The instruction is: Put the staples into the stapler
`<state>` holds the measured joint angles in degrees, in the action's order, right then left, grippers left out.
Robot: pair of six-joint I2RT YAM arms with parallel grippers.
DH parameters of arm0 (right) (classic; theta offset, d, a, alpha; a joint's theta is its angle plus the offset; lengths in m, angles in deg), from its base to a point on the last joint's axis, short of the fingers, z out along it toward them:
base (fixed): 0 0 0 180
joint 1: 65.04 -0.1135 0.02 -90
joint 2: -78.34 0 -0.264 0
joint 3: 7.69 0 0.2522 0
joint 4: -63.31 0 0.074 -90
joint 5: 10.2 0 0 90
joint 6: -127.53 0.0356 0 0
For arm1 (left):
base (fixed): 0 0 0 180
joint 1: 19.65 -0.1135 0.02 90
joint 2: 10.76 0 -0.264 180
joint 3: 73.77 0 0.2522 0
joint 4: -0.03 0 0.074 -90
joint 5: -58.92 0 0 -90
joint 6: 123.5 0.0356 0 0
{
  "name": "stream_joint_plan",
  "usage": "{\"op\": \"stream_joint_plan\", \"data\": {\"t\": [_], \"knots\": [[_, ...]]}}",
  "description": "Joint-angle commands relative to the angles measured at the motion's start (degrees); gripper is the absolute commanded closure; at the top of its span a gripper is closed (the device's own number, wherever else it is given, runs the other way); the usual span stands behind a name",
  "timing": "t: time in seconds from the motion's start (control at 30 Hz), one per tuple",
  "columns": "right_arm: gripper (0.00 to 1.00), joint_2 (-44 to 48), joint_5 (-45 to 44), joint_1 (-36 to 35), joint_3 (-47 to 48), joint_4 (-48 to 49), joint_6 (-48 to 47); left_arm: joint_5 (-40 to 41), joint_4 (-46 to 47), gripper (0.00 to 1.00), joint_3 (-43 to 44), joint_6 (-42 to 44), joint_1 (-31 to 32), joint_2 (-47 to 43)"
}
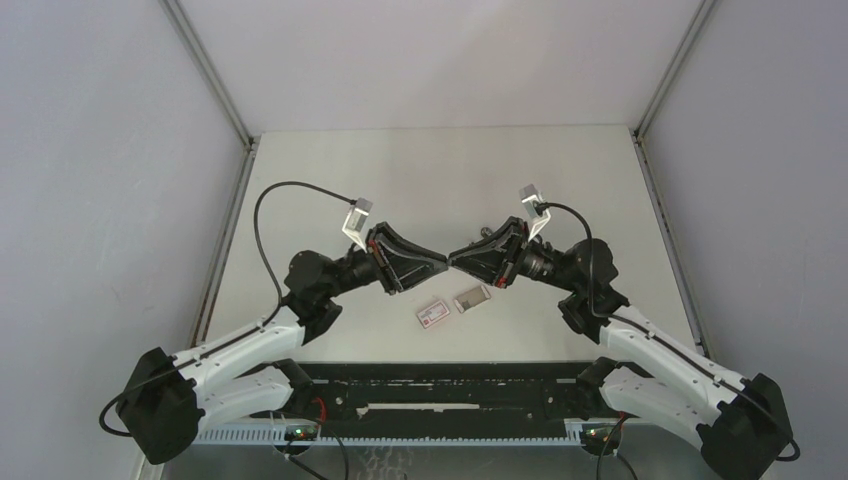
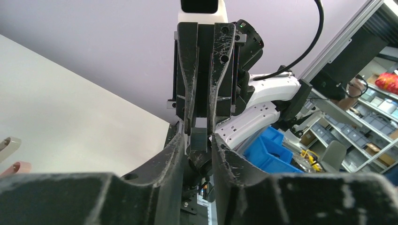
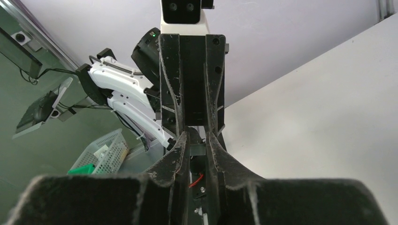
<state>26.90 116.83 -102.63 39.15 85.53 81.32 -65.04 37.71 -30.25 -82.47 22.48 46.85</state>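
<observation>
My two grippers meet tip to tip above the middle of the table. A short silvery-grey strip of the staples (image 2: pixel 199 139) (image 3: pixel 197 149) sits between the tips. The right gripper (image 1: pixel 456 261) (image 3: pixel 197 139) is shut on it, both fingers touching its ends. The left gripper (image 1: pixel 442 263) (image 2: pixel 199 137) stands slightly open around the same strip, with a thin gap on each side. Below them lie the grey staple tray (image 1: pixel 472 298) and the white box with a red label (image 1: pixel 433 313). Pink and white parts of the stapler (image 2: pixel 11 154) show at the left edge of the left wrist view; in the top view it is hidden.
A black rail (image 1: pixel 440 385) runs along the near edge between the arm bases. Grey walls with metal posts (image 1: pixel 215 80) close in the table on three sides. Off the table stand blue bins (image 2: pixel 277 150) and a white perforated basket (image 3: pixel 101 157).
</observation>
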Motion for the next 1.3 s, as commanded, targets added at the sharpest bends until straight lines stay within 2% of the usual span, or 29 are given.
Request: {"op": "stream_joint_plan", "data": {"t": [0.0,0.1,0.33,0.43,0.53,0.63,0.73,0.83,0.97,1.27], "knots": [[0.89,1.8,-1.5,0.3,2.3,-1.2,-2.4,2.0,0.5,0.64,-1.1,0.4,-0.4,-0.7],[0.89,2.5,-1.6,1.5,2.3,-2.6,-3.4,2.6,-1.2,0.46,-1.2,1.4,-0.4,-1.3],[0.89,3.6,-2.6,7.1,2.8,-10.1,-9.6,4.6,-9.3,0.29,-3.5,4.8,-4.0,-6.5],[0.89,2.5,-7.5,7.3,5.0,-19.9,-17.7,7.8,-22.0,0.25,-1.8,8.8,-7.9,-10.5],[0.89,-0.7,-13.3,7.0,7.7,-27.9,-26.3,14.6,-46.1,0.19,4.2,15.2,-15.0,-13.4],[0.89,-5.9,-18.2,6.3,10.5,-33.0,-34.2,12.5,-57.6,0.19,8.4,17.0,-27.2,-13.7],[0.89,-12.3,-21.4,5.9,13.6,-36.2,-39.3,4.3,-59.8,0.19,9.2,15.0,-39.0,-14.0],[0.91,-18.8,-22.5,5.6,16.8,-37.6,-43.4,0.6,-62.7,0.18,10.7,17.2,-45.5,-14.1],[0.92,-27.7,-23.2,6.3,20.9,-37.5,-46.4,4.0,-69.3,0.18,13.3,24.2,-46.6,-13.5],[0.92,-41.3,-24.5,8.4,26.8,-36.3,-50.7,12.2,-75.1,0.18,13.3,29.0,-46.6,-14.6]]}}
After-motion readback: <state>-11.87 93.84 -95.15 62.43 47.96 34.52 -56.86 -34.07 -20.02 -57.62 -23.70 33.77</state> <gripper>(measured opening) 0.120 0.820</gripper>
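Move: The open white-and-pink stapler lies about 23 cm ahead of the right hand, 7 cm to its right and 32 cm below; the brown stapler is some 4 cm farther out and 2 cm farther right. On the table nearer in, the tray is 12 cm ahead and 4 cm right, the staple box 9 cm ahead and 4 cm left. From the left hand, the white-and-pink stapler is about 23 cm ahead and 9 cm right. Right hand carries staples some 20 cm down and forward towards the staplers as left opens, retreats left-forward. ##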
